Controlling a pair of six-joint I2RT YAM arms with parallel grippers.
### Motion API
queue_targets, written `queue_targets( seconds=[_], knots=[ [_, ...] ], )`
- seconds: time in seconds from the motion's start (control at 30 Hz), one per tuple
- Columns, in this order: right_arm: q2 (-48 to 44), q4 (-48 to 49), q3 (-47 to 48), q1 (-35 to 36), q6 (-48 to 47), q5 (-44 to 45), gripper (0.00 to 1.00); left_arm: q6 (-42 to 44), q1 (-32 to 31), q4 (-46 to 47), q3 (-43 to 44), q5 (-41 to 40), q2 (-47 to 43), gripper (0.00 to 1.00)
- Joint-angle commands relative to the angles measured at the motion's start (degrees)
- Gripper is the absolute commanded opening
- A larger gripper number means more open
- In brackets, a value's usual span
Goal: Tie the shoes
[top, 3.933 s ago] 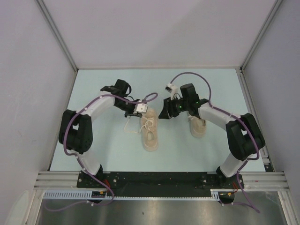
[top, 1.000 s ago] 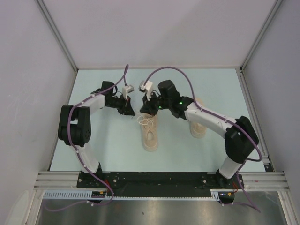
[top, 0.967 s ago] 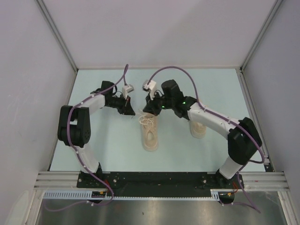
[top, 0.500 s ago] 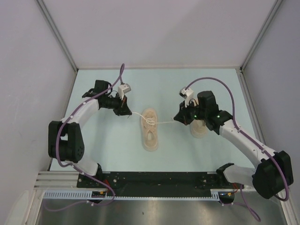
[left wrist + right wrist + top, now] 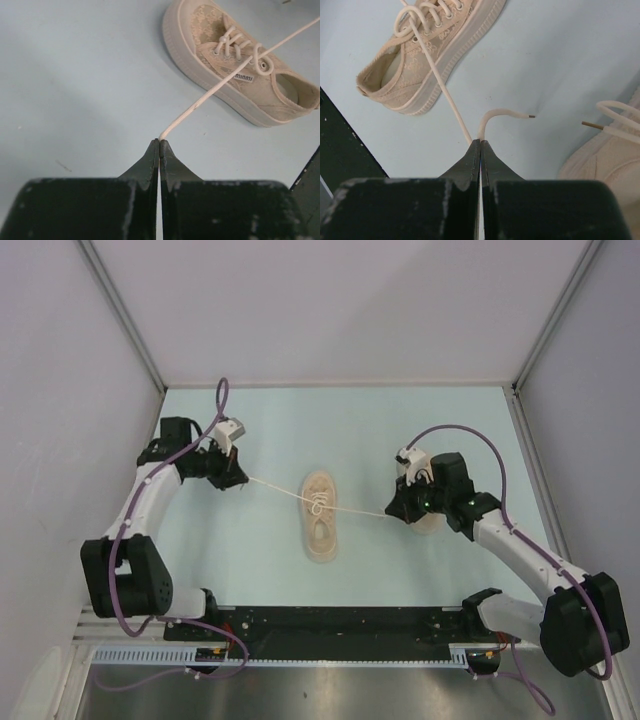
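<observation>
A beige sneaker (image 5: 320, 517) lies in the middle of the pale blue table, toe pointing away from the arm bases. Its off-white lace (image 5: 275, 487) runs taut to the left into my left gripper (image 5: 237, 478), which is shut on the lace end (image 5: 210, 92). The other lace end (image 5: 362, 512) stretches right into my right gripper (image 5: 392, 511), shut on it (image 5: 447, 100), with the aglet tip (image 5: 510, 114) curling free. A small knot (image 5: 318, 506) sits over the eyelets. The second shoe (image 5: 428, 518) lies under the right wrist, mostly hidden, its loose lace (image 5: 615, 122) showing.
White walls with metal frame posts (image 5: 120, 315) enclose the table at left, back and right. The black base rail (image 5: 330, 620) runs along the near edge. Purple cables (image 5: 470, 440) loop over both arms.
Both grippers have pulled apart, left going left and right going right, each with a lace end. The lace has drawn straight and tight and the loose loops have shrunk to a knot.
</observation>
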Motion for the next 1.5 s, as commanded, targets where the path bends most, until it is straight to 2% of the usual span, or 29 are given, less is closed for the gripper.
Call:
queue_targets(
  seconds=[0.0, 0.3, 0.47, 0.6, 0.87, 1.0, 1.07, 1.1, 1.13, 1.2, 1.23, 1.3, 1.33, 1.37, 1.4, 1.43, 1.47],
  knots=[
    [-2.6, 0.2, -1.5, -1.6, 1.4, 1.0, 0.0, 2.0, 2.4, 0.5, 0.0, -1.4, -4.4, 0.0],
    [-4.4, -0.1, -3.9, -2.7, 1.4, 1.4, 0.0, -5.9, 9.0, 12.6, -4.5, -9.0, -10.5, 0.0],
    [-3.8, 0.5, -4.9, -2.7, 1.0, 1.6, 0.0, -5.7, 10.9, 12.2, -6.8, -11.5, -12.2, 0.0],
    [-3.1, 1.8, -5.1, -2.4, 1.0, 1.1, 0.0, -3.3, 11.4, 11.9, -9.6, -16.0, -12.3, 0.0],
    [3.3, 7.9, -4.0, 1.0, 1.7, 2.0, 0.0, 6.6, 11.4, 8.5, -15.4, -18.0, -11.3, 0.0],
    [8.4, 5.6, -1.4, 1.5, 3.6, 1.5, 0.0, 13.2, 11.3, 3.1, -15.8, -16.6, -7.9, 0.0],
    [10.9, 4.5, 0.5, 0.9, 3.8, 0.2, 0.0, 18.7, 11.1, 1.0, -17.5, -13.0, -8.4, 0.01],
    [11.4, 3.2, 1.1, 0.8, 3.8, -0.9, 0.07, 20.2, 10.7, 1.0, -18.4, -12.3, -9.9, 0.04],
    [11.7, 2.7, 2.7, 0.4, 2.9, -1.5, 0.26, 21.6, 10.7, 2.2, -20.0, -11.2, -10.8, 0.2],
    [11.0, 0.4, 4.6, -0.5, 1.2, -3.5, 0.43, 22.6, 10.6, 3.0, -20.6, -7.9, -12.8, 0.35],
    [10.3, -0.3, 5.4, -0.9, -1.8, -4.2, 0.53, 21.5, 10.7, 4.1, -19.8, -6.9, -14.2, 0.48],
    [7.2, -1.7, 7.8, -1.9, -5.4, -4.6, 0.63, 21.1, 10.7, 3.8, -16.4, -3.4, -15.0, 0.56],
    [6.0, -1.8, 8.3, -2.2, -9.8, -4.9, 0.73, 20.5, 10.7, 3.6, -14.9, -2.3, -15.8, 0.68],
    [5.0, -1.8, 9.3, -2.4, -11.8, -4.8, 0.78, 20.4, 10.7, 3.5, -13.5, 1.0, -16.3, 0.85],
    [3.3, -0.9, 9.5, -2.7, -13.6, -4.8, 0.82, 21.1, 10.5, 3.7, -11.1, 2.5, -16.8, 0.89],
    [2.6, 0.0, 9.6, -2.7, -14.5, -4.7, 0.89, 21.2, 10.5, 4.1, -10.2, 4.5, -17.4, 0.99],
    [2.1, 1.0, 9.6, -2.8, -16.3, -4.7, 0.93, 21.4, 10.4, 4.5, -9.4, 6.2, -18.8, 1.0]
  ],
)
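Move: From the left gripper, which already holds one lace end, the loose lace loop on the near shoe is about 16 cm right, 3 cm back and 8 cm lower. From the right gripper, holding the other end, the loop is some 16 cm left, 4 cm ahead and 6 cm lower. The second shoe lies about 7 cm right of the right gripper and 8 cm ahead, some 9 cm down. Draw the left lace end away from the shoe, about 10 cm left and slightly up, while the right gripper keeps its end and eases outward 1.5 cm. Then lower both, the left some 10 cm while drawing back, the right about 4 cm. Open both wide to let the ends go, and lift clear, edging forward. ##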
